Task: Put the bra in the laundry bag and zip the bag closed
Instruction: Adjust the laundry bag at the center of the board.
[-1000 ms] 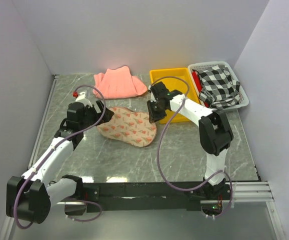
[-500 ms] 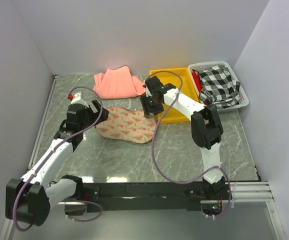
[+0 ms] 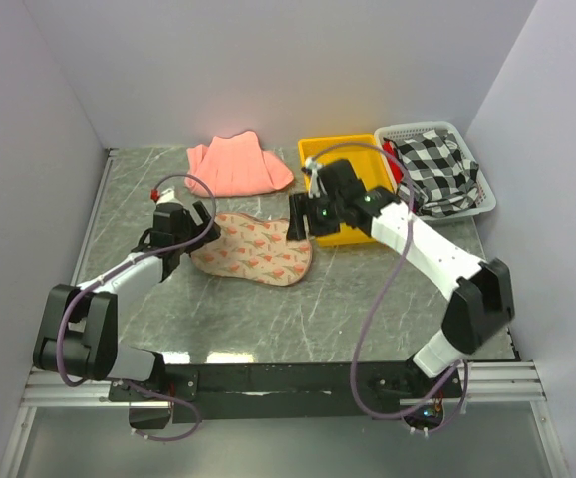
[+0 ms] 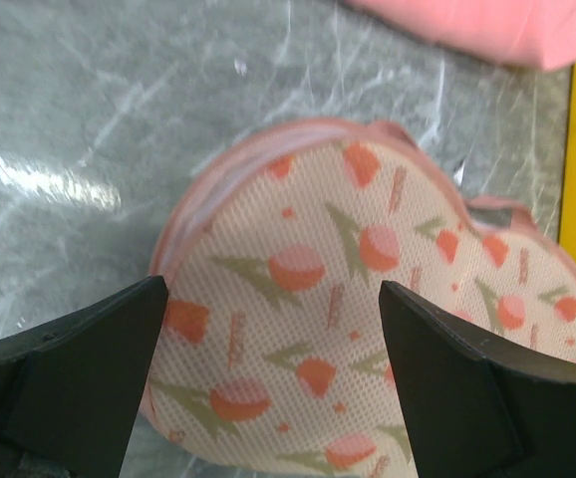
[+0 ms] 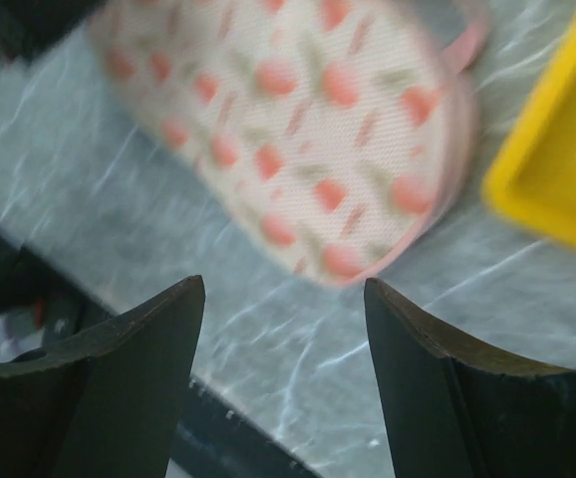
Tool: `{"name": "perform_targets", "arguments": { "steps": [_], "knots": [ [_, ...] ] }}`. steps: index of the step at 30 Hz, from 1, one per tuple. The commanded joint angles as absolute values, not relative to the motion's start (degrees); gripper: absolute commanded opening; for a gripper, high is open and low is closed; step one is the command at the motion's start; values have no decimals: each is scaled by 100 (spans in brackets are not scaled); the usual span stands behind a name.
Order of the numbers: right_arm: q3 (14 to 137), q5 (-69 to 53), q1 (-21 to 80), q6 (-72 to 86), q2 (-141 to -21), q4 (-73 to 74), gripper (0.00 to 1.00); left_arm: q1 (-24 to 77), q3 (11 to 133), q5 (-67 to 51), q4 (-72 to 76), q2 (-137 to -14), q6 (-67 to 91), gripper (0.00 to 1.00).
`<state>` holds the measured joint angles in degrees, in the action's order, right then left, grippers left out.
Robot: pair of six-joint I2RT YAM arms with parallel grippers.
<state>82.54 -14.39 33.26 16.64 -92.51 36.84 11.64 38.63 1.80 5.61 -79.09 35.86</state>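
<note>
The laundry bag (image 3: pixel 258 249) lies flat on the marble table, beige mesh with red-orange prints and pink edging. The bra is out of view in every frame. My left gripper (image 3: pixel 200 227) hovers at the bag's left end and is open. In the left wrist view the bag (image 4: pixel 368 329) fills the gap under that gripper (image 4: pixel 272 286), whose jaws touch nothing. My right gripper (image 3: pixel 301 217) stands open just off the bag's right end. In the right wrist view this gripper (image 5: pixel 283 286) is over bare table, with the bag (image 5: pixel 298 110) beyond its tips.
A folded salmon-pink cloth (image 3: pixel 236 166) lies behind the bag. A yellow bin (image 3: pixel 360 149) stands to the bag's right, close behind my right gripper. A white basket (image 3: pixel 484 194) holding a black-and-white checked cloth (image 3: pixel 432 169) sits at the back right.
My right gripper has opened and drawn back off the bag's right end, and its arm has swung out to the right. My left arm has dropped lower, its gripper still open at the bag's left end.
</note>
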Motion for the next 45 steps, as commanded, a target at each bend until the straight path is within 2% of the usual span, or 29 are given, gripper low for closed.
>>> {"name": "perform_targets", "arguments": {
  "steps": [1, 7, 9, 12, 17, 24, 33, 45],
  "knots": [
    [7139, -2144, 3603, 2135, -8649, 3235, 73, 1011, 4017, 211, 1335, -7814, 3560, 96],
    [6206, -2417, 3788, 2469, -8306, 2804, 73, 677, 3780, 159, 1459, -7550, 3682, 98],
    [6065, -2513, 3850, 2513, -8245, 2690, 73, 545, 3954, 44, 1214, -7821, 3595, 98],
    [6003, -3014, 3998, 2610, -8331, 2531, 73, 475, 4026, -182, 1195, -8322, 3551, 97],
    [6064, -2892, 4464, 2777, -8665, 2496, 73, 431, 3850, -588, 1862, -8727, 3656, 97],
    [6257, -2401, 4702, 2979, -9420, 2180, 73, 431, 3938, -949, 1907, -9097, 3727, 94],
    [6986, -1486, 4693, 2777, -10405, 2557, 73, 431, 3314, -931, 1837, -8500, 3928, 93],
    [7242, -247, 4685, 2725, -10599, 2839, 73, 782, 2444, -124, 985, -6848, 4420, 92]
  ]
}}
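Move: The middle of the laundry bag lies about 9 cm to the left of the right gripper, some 2 cm back and 16 cm below. The yellow tray is some 13 cm to the right gripper's right and 14 cm ahead, as far below. From the left gripper the bag's middle is about 9 cm to the right, 4 cm back and 6 cm below, with the pink cloth 18 cm ahead and 6 cm to the right, also 6 cm lower. Swing the right gripper back about 15 cm, drifting left and down, to clear the near side of the laundry bag, then sink it low and forward some 6 cm towards the bag's near edge, fingers tipped further down and kept open. Shift the left gripper a little forward-left, lower it onto the bag's far left part, then drag back about 6 cm, still wide open, rising slightly at the finish. ##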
